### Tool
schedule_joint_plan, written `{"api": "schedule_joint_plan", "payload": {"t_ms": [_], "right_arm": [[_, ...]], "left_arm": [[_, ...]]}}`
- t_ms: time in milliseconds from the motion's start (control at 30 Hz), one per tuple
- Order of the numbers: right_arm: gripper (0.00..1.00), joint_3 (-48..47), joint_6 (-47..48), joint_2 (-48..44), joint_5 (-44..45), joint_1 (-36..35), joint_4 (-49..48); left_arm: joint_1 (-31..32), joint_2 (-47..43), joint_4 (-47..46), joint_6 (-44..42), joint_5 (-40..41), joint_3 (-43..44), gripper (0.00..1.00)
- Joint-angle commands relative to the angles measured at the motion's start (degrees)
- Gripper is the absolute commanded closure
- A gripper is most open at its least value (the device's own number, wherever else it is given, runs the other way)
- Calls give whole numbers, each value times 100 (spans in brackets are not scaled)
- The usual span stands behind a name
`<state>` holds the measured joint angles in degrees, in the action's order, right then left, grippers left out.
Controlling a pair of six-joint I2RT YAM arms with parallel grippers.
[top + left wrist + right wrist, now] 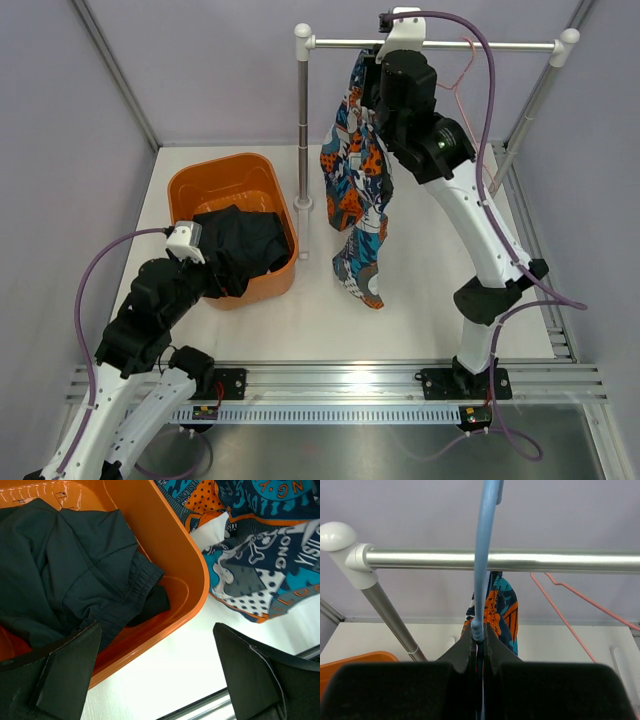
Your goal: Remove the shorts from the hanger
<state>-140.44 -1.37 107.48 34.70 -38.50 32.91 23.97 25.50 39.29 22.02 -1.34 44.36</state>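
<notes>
The patterned blue-and-orange shorts [355,190] hang from a light blue hanger [482,555] whose hook is lifted off the metal rail [430,44]. My right gripper [479,635] is shut on the hanger's neck just below the rail, with the shorts' waistband [500,605] right behind the fingers. In the top view that gripper [378,62] is up at the rail above the shorts. My left gripper [156,627] stands open with nothing in it, over the near edge of the orange bin. The shorts' lower part [260,555] rests on the table beside the bin.
An orange bin [200,185] at the left holds dark clothing [245,240]. An empty pink wire hanger [462,75] hangs on the rail to the right of my right arm. The rail's left post [302,130] stands between the bin and the shorts.
</notes>
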Motion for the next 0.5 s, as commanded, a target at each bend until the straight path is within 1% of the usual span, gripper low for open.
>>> {"api": "schedule_joint_plan", "payload": {"t_ms": [0, 167, 200, 233, 267, 300, 333, 367, 400, 433, 467], "right_arm": [[100, 51, -127, -517, -139, 27, 251], [100, 613, -381, -1219, -428, 27, 1006], [100, 1058, -469, -1395, -516, 36, 1051], [100, 1332, -513, -1779, -717, 18, 1086], [100, 1579, -549, -1975, -806, 27, 1104], [100, 2086, -610, -2177, -911, 27, 1130], [100, 2352, -637, -2570, -1121, 18, 1200], [100, 2590, -654, -2774, -1254, 27, 1209], [100, 3131, -689, -2985, -1420, 27, 1183], [100, 3389, -707, -3396, -1639, 18, 1131], [100, 3601, -733, -3566, -1737, 18, 1113]], "left_arm": [[29, -1, -281, -31, -68, -41, 1], [29, -27, -334, -75, -278, -50, 1], [29, -36, -351, -84, -313, -59, 1], [29, -45, -386, -93, -357, -59, 1], [29, -53, -413, -110, -471, -59, 1], [29, -27, -431, -119, -507, -50, 1], [29, 8, -448, -119, -516, -41, 2], [29, 69, -474, -110, -586, 11, 3], [29, 252, -518, -93, -621, 37, 4], [38, 376, -640, 3, -682, 81, 5], [47, 508, -720, 56, -822, 230, 5]]}}
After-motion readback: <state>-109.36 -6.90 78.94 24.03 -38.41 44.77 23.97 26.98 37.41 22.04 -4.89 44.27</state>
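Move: The right hand already holds the blue hanger clear of the rail, the shorts hanging with their middle about 26 cm below it, 3 cm back and 2 cm left. The rail runs roughly 6 cm ahead and 4 cm below, straight ahead; the pink hanger is some 5 cm ahead, 16 cm right and 12 cm down. From the left hand, the shorts are about 23 cm ahead, 23 cm right and level in height. Keeping its grip on the blue hanger, the right hand draws back about 12 cm, sinking and easing right, fingers tipping down. ##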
